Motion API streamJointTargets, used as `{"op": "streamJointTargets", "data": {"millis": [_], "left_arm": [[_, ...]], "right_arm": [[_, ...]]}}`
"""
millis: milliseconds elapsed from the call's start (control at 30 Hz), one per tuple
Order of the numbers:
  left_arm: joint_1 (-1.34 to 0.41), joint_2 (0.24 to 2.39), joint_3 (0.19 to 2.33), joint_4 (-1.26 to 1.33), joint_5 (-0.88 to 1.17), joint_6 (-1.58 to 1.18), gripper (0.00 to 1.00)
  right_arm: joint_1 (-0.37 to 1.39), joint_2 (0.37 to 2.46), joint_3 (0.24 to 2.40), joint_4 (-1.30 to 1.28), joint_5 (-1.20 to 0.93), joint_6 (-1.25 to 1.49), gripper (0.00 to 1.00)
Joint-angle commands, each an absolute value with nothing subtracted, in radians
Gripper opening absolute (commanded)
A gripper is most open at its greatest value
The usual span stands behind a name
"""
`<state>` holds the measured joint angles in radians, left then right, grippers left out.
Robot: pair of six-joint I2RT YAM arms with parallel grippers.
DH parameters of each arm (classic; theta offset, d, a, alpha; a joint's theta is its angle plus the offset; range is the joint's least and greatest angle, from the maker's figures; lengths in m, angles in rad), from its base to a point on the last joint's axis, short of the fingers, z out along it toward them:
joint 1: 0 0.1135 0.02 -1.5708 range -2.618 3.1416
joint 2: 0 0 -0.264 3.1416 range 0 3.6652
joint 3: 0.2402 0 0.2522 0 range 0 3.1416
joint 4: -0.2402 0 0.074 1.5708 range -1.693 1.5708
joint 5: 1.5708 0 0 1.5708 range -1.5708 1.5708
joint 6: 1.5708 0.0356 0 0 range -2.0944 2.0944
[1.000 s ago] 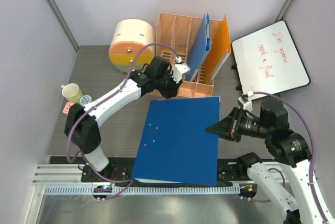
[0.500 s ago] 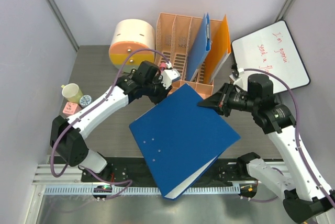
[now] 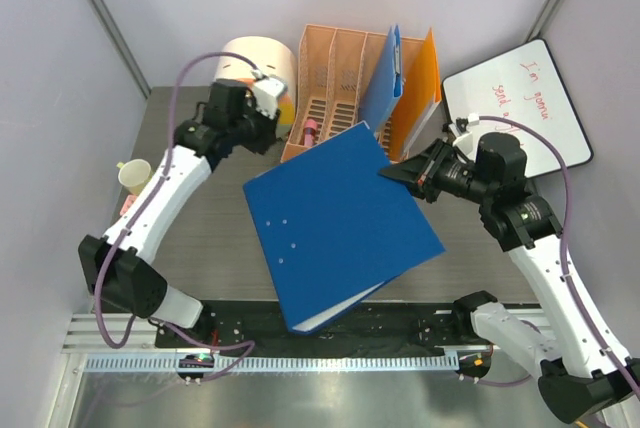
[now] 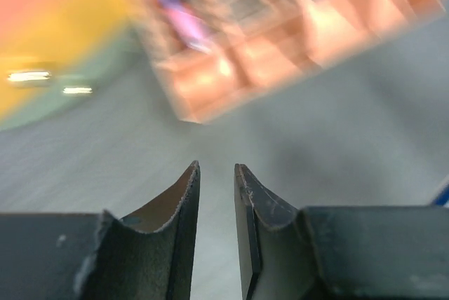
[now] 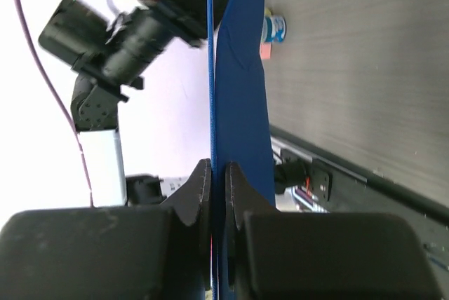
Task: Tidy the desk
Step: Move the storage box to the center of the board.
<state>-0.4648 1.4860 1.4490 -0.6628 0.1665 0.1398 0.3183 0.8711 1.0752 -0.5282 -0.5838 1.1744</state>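
Observation:
A large blue binder point(image 3: 340, 223) is tilted above the dark grey desk point(image 3: 200, 218), its lower corner out over the front rail. My right gripper point(image 3: 392, 173) is shut on the binder's upper right edge. In the right wrist view the blue cover point(image 5: 242, 104) runs edge-on between the right gripper's point(image 5: 217, 167) two pads. My left gripper point(image 3: 278, 128) hovers at the back left, apart from the binder, beside the orange file organizer point(image 3: 335, 68). In the left wrist view its jaws point(image 4: 217, 167) stand a little open, with only the desk point(image 4: 337, 125) between them.
The organizer holds a blue folder point(image 3: 385, 78), an orange folder point(image 3: 420, 88) and a pink item point(image 3: 310, 133). A round orange-and-yellow container point(image 3: 250, 63) stands left of it. A whiteboard point(image 3: 525, 108) leans at the right. A cup point(image 3: 135, 176) stands at the left edge.
The right gripper has lifted and swung the binder from flat at the front to tilted and turned, nearer the organizer. The left gripper has drawn back from the binder's far edge toward the round container.

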Motion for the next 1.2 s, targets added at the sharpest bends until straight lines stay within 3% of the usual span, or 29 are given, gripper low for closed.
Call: {"op": "streamJointTargets", "data": {"millis": [0,167,233,367,500,667,900,1067,1133,1167], "left_arm": [[-0.390,1.376,1.499,-0.626,0.150,0.115,0.28],[-0.339,1.321,1.476,-0.601,0.097,0.068,0.29],[-0.226,1.338,1.562,-0.668,0.199,0.005,0.31],[-0.028,1.399,1.695,-0.903,0.605,-0.155,0.33],[0.128,1.368,1.678,-0.963,0.903,-0.225,0.40],[0.222,1.426,1.645,-0.930,1.449,-0.444,0.50],[0.222,1.342,1.516,-0.799,1.532,-0.496,0.60],[0.201,1.281,1.445,-0.773,1.457,-0.431,0.65],[0.158,1.246,1.407,-0.629,1.399,-0.497,0.67],[0.143,1.227,1.372,-0.527,1.381,-0.673,0.69]], "right_arm": [[0.313,0.885,1.153,-0.374,-0.594,1.261,0.01],[0.311,0.884,1.157,-0.368,-0.600,1.262,0.01],[0.307,0.874,1.143,-0.364,-0.601,1.269,0.01],[0.296,0.876,1.146,-0.267,-0.594,1.321,0.01],[0.285,0.880,1.124,-0.096,-0.577,1.358,0.01],[0.209,0.933,1.143,0.087,-0.563,1.408,0.01],[0.170,1.031,1.029,0.530,-0.344,1.639,0.01],[0.198,1.104,0.999,0.653,-0.183,1.764,0.01],[0.230,1.120,1.003,0.661,-0.144,1.756,0.01],[0.238,1.126,1.011,0.664,-0.132,1.752,0.01]]}}
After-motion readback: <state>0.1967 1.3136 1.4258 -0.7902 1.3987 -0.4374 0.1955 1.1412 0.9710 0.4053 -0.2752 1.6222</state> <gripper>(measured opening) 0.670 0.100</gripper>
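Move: The right hand holds the blue binder by its edge, the binder's middle about 7 cm back, 9 cm left and 8 cm below; the file rack lies some 24 cm ahead, 6 cm left and 22 cm below, with the orange folder standing 22 cm ahead and 8 cm right of the hand. From the empty left hand, the same binder's middle is roughly 19 cm back and 17 cm right, slightly higher. Keep the blue binder pinched in the right gripper and, after a brief near-halt, carry it forward about 15 cm and up some 8 cm over the file rack, turning clockwise with its left side rising. Raise the left gripper about 14 cm, swinging left and then back, roll it to point right and almost level at the binder's left edge, and open its fingers wide. ##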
